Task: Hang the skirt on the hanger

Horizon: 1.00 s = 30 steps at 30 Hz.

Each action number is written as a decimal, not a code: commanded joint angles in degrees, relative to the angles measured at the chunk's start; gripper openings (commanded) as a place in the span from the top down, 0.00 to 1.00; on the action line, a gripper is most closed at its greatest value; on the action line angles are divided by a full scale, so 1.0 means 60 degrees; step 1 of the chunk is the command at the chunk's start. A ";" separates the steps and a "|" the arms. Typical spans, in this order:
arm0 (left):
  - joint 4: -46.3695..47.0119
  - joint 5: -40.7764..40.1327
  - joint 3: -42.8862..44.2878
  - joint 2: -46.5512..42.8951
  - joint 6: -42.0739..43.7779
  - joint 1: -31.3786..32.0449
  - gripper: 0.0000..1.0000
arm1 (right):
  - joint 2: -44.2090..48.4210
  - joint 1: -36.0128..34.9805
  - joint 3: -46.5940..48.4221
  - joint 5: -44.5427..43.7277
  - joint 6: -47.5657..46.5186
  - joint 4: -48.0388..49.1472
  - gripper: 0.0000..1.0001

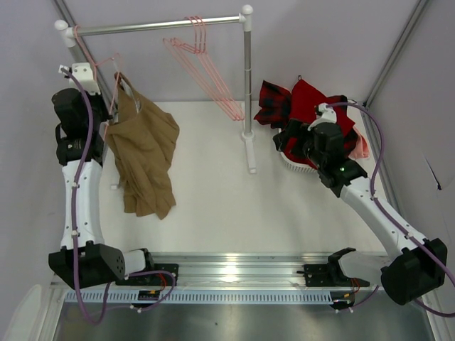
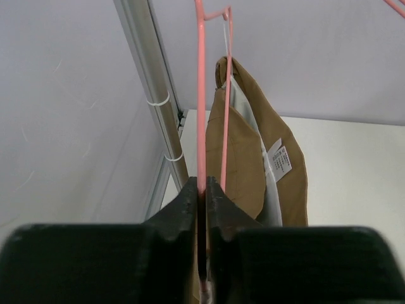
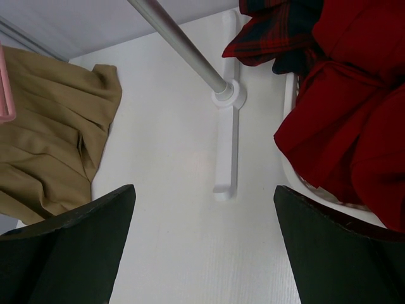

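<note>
The tan skirt hangs from a thin pink hanger at the left end of the rail, and its lower part drapes onto the table. In the left wrist view the hanger's wire runs straight up out of my left gripper, whose jaws are shut on it. The skirt with its pale lining and label hangs just to the right. From above, the left gripper sits against the skirt's top edge. My right gripper stands wide open and empty over the table, left of the basket; the skirt lies to its left.
A metal rail on a white post carries several spare pink hangers. The post's foot lies ahead of the right gripper. A white basket holds a red garment and a red-and-black plaid cloth.
</note>
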<state>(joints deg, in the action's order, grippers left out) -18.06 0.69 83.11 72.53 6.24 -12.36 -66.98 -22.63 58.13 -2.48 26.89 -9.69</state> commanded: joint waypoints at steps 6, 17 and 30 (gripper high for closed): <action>0.0042 0.0383 0.0370 -0.0868 -0.0424 -0.0093 0.29 | -0.0671 0.0051 0.1809 -0.0362 -0.0497 -0.1371 0.01; -0.3533 0.1532 0.4310 -0.1585 -0.2357 -0.0064 0.01 | -0.0425 0.0168 0.3187 -0.1269 -0.1112 -0.1856 0.01; -0.2546 0.1336 -0.0294 -0.3383 -0.3427 0.4535 0.01 | 0.1214 0.0169 0.3790 -0.1052 -0.1011 -0.1007 0.01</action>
<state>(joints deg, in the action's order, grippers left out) -33.74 11.99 90.35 53.45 -11.64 12.62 -63.90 -21.67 80.58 -9.87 20.88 -20.05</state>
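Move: The pink hanger carrying the brown skirt is still in the left fingers, its middle some 5 cm ahead and 5 cm above them. Its hook on the rail is about 15 cm ahead, 5 cm left and 15 cm up. The skirt hangs about 5 cm ahead, 8 cm right and 18 cm below, and the spare hangers are roughly 15 cm ahead and 31 cm right, 5 cm up. From the right hand the skirt's hanger is about 53 cm left, 10 cm ahead and 18 cm higher. The hanger's near side comes free as the left fingers spread from nearly shut to fully wide. The left hand backs away about 16 cm while rising about 18 cm, then swings right across in front of the skirt, sinking again and turning some 35 degrees clockwise. The right hand, empty and open, rises about 16 cm, tipping up. ##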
